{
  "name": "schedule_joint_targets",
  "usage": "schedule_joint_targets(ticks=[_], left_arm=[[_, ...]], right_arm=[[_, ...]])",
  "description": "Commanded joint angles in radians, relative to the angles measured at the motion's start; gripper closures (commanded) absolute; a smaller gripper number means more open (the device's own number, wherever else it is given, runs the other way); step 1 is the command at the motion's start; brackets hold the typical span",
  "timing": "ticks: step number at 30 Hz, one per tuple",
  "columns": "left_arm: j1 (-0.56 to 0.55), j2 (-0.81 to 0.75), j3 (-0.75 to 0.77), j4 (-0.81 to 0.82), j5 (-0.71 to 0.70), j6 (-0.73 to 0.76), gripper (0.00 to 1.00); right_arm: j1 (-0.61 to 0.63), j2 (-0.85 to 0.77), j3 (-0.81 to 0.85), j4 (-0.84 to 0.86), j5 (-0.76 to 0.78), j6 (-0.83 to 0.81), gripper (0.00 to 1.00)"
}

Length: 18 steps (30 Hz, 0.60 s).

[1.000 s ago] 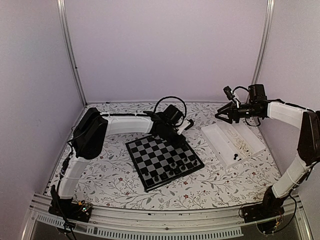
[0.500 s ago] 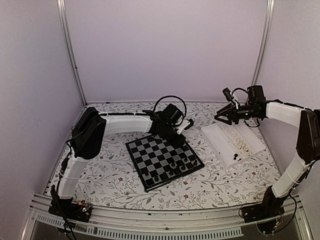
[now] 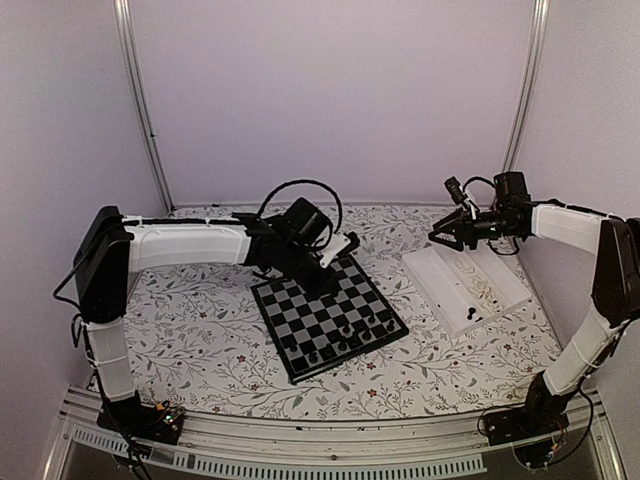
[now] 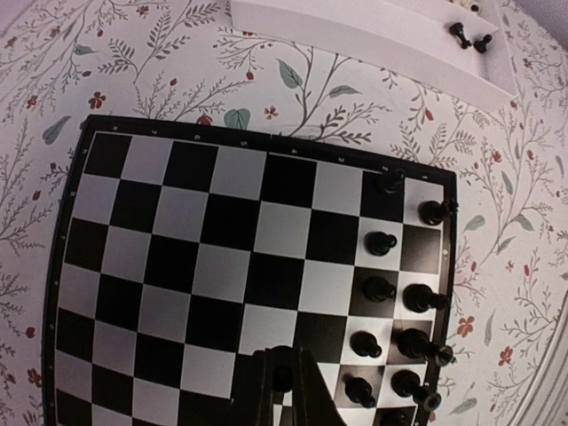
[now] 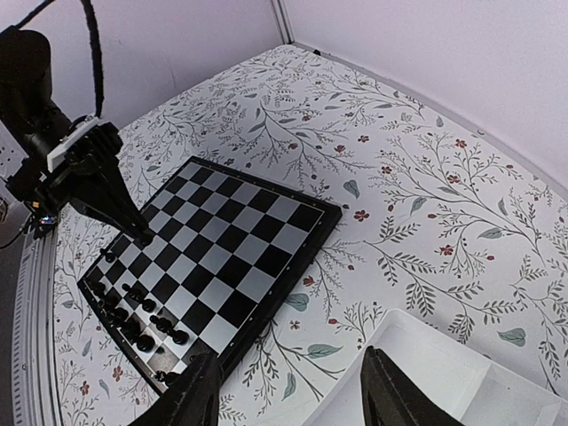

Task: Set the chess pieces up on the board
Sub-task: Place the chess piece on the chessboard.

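The board (image 3: 318, 318) lies mid-table, with black chess pieces (image 3: 352, 335) in two rows along its near right edge. My left gripper (image 3: 326, 287) hangs over the board's far side. In the left wrist view its jaws (image 4: 282, 362) are shut on a small black chess piece (image 4: 281, 377) above the board (image 4: 177, 231), left of the standing black pieces (image 4: 390, 288). My right gripper (image 3: 438, 236) hovers open and empty above the far end of the white tray (image 3: 500, 298). Its fingers (image 5: 188, 401) frame an edge of the tray.
The white tray's inner wall (image 4: 373, 37) shows at the top of the left wrist view, with two black pieces (image 4: 470, 35) inside. Cream pieces (image 3: 488, 288) and two black ones (image 3: 470, 313) lie in the tray. Purple walls close in the floral table (image 3: 220, 350).
My left jaws have closed on a black piece. The left arm has raised its elbow and carried the gripper leftward from the board's far right corner. The right arm has not moved.
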Motion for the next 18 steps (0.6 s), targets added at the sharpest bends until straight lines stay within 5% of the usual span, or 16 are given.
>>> schedule_joint_targets(ticks=[1,18], left_arm=[[-0.029,-0.13,-0.174,0.027,0.029,-0.006,0.97],[-0.095,-0.13,-0.275,0.019,0.056,-0.015,0.97]], right_arm=[[0.002,0.022,0.01,-0.017,-0.012,-0.01,0.43],[0.003,0.028,0.007,-0.018,0.0,-0.011,0.43]])
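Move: Over the board, the left hand still holds a small black chess piece. The empty square in the pawn row lies about 10 cm back, 2 cm left and 8 cm below. Of its neighbours, the nearest row pawn stands some 7 cm back and 3 cm right of the hand, the end pawn 12 cm back and 6 cm left, and a back-row piece 13 cm back and 1 cm right. From the right hand the square is roughly 17 cm back, 33 cm left. Sweeping back towards its own base by about 8 cm, the left hand carries the pinched chess piece across the board towards the gap in the pawn row. It drifts some 3 cm left early on, then sinks about 3 cm, slowing almost to a stop with the fingers still shut. The wrist turns only slightly. ##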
